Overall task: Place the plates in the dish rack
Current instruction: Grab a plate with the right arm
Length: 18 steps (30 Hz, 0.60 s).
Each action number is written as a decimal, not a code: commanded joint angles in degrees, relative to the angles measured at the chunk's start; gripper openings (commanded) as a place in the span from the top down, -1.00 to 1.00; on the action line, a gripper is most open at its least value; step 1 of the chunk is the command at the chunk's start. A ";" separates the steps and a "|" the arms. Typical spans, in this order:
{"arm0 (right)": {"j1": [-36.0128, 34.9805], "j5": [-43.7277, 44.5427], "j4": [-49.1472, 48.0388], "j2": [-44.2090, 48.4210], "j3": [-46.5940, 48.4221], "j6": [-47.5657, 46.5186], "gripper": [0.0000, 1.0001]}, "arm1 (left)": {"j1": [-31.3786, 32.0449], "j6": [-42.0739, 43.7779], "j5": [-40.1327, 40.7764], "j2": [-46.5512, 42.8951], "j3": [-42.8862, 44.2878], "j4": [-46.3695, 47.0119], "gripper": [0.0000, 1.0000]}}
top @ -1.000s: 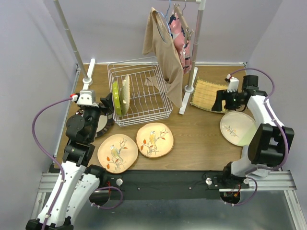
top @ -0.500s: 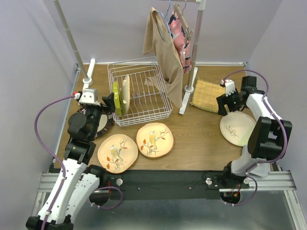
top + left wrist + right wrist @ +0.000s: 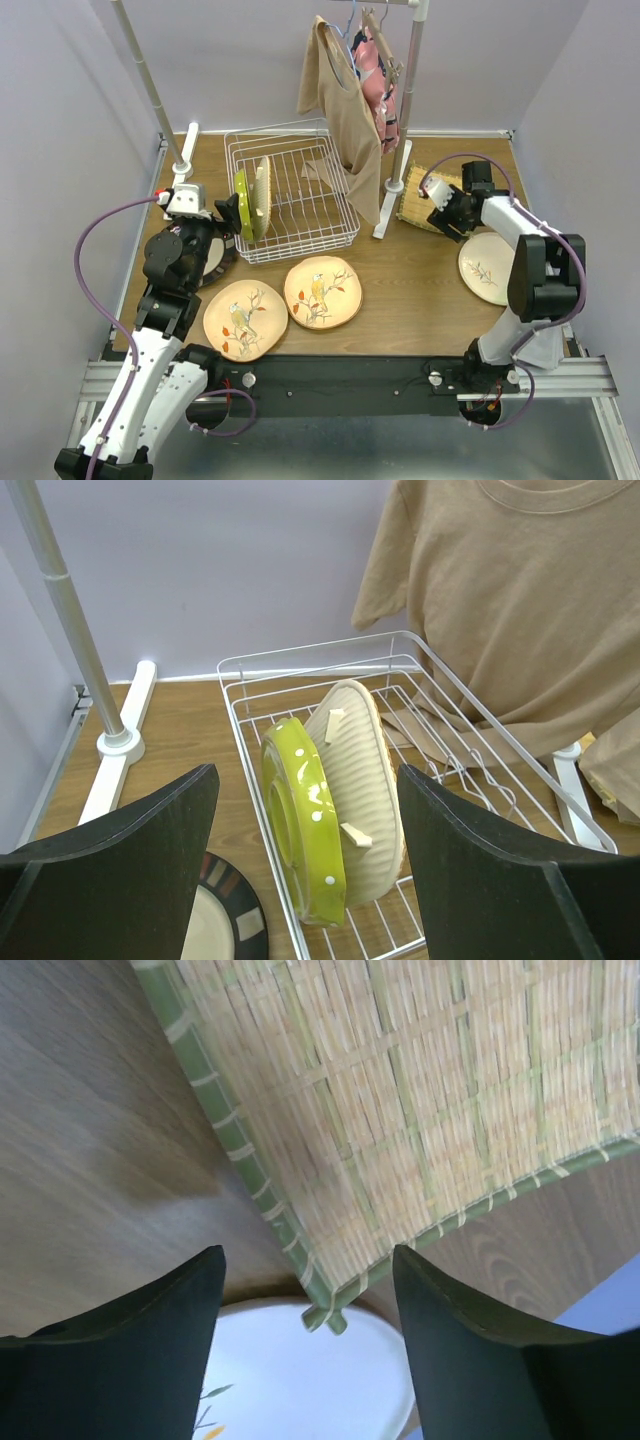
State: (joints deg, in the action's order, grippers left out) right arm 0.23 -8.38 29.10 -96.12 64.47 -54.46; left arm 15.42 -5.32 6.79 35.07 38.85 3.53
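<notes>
The white wire dish rack (image 3: 300,205) holds a lime dotted plate (image 3: 241,205) and a cream ribbed plate (image 3: 262,195) upright at its left end. My left gripper (image 3: 222,213) is open and empty beside the rack's left side, above a dark-rimmed plate (image 3: 214,260). In the left wrist view the lime plate (image 3: 300,830) and the cream plate (image 3: 362,775) lie between my open fingers. Two peach bird plates (image 3: 245,318) (image 3: 323,292) lie in front. My right gripper (image 3: 442,216) is open over the near corner of the yellow woven mat (image 3: 425,190) (image 3: 400,1090), beside a cream-green plate (image 3: 495,268) (image 3: 300,1380).
A white clothes-rail stand (image 3: 410,110) stands between the rack and the woven mat, its foot (image 3: 392,190) on the table. A tan shirt (image 3: 345,110) hangs from it over the rack's right end. A second pole (image 3: 155,95) stands at the back left.
My right gripper has swung left, from the woven mat's right side to its near corner. The left arm has barely moved.
</notes>
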 commanded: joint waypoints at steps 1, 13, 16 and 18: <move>-2.16 8.03 -4.23 -3.81 -1.54 -4.07 -0.41 | -0.39 0.84 -1.25 -0.09 -0.18 1.57 -0.62; -3.48 15.94 -12.14 -4.51 -9.79 -11.37 -0.22 | -0.65 0.84 -2.04 0.44 -0.09 1.66 -0.63; -3.57 17.08 -13.72 -5.04 -11.20 -13.13 -0.11 | -0.74 0.84 -1.86 0.18 -0.27 1.66 -0.62; -3.57 17.43 -14.25 -5.40 -11.82 -13.83 -0.05 | -0.74 0.84 -1.69 0.09 -0.27 1.66 -0.62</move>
State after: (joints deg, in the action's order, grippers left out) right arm -3.20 6.52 16.51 -99.59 55.99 -64.60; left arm 15.07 -5.28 6.11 35.68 38.85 3.60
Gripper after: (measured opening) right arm 0.560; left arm 0.812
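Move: The woven plate's middle lies about 10 cm ahead of the right hand, 8 cm to its left and 4 cm below it, with its near right corner almost under the open fingers. The white plate's middle is some 11 cm back and 6 cm to the right, and the clothes stand's foot is 12 cm ahead and 22 cm left, both about 5 cm lower. From the left hand, the woven plate lies some 60 cm right, 20 cm ahead and 31 cm below. The right hand sinks about 4 cm to the near right corner of the woven plate, the drop coming early and with hardly any net travel forward or back, then levels off and eases 2 to 3 cm to the right. On the way the wrist rolls its left side down by nearly 20 degrees, swinging the fingertips rightward, while the fingers close partway around the rim at that corner, one outside the near edge and the other over the weave, not yet shut on it. ##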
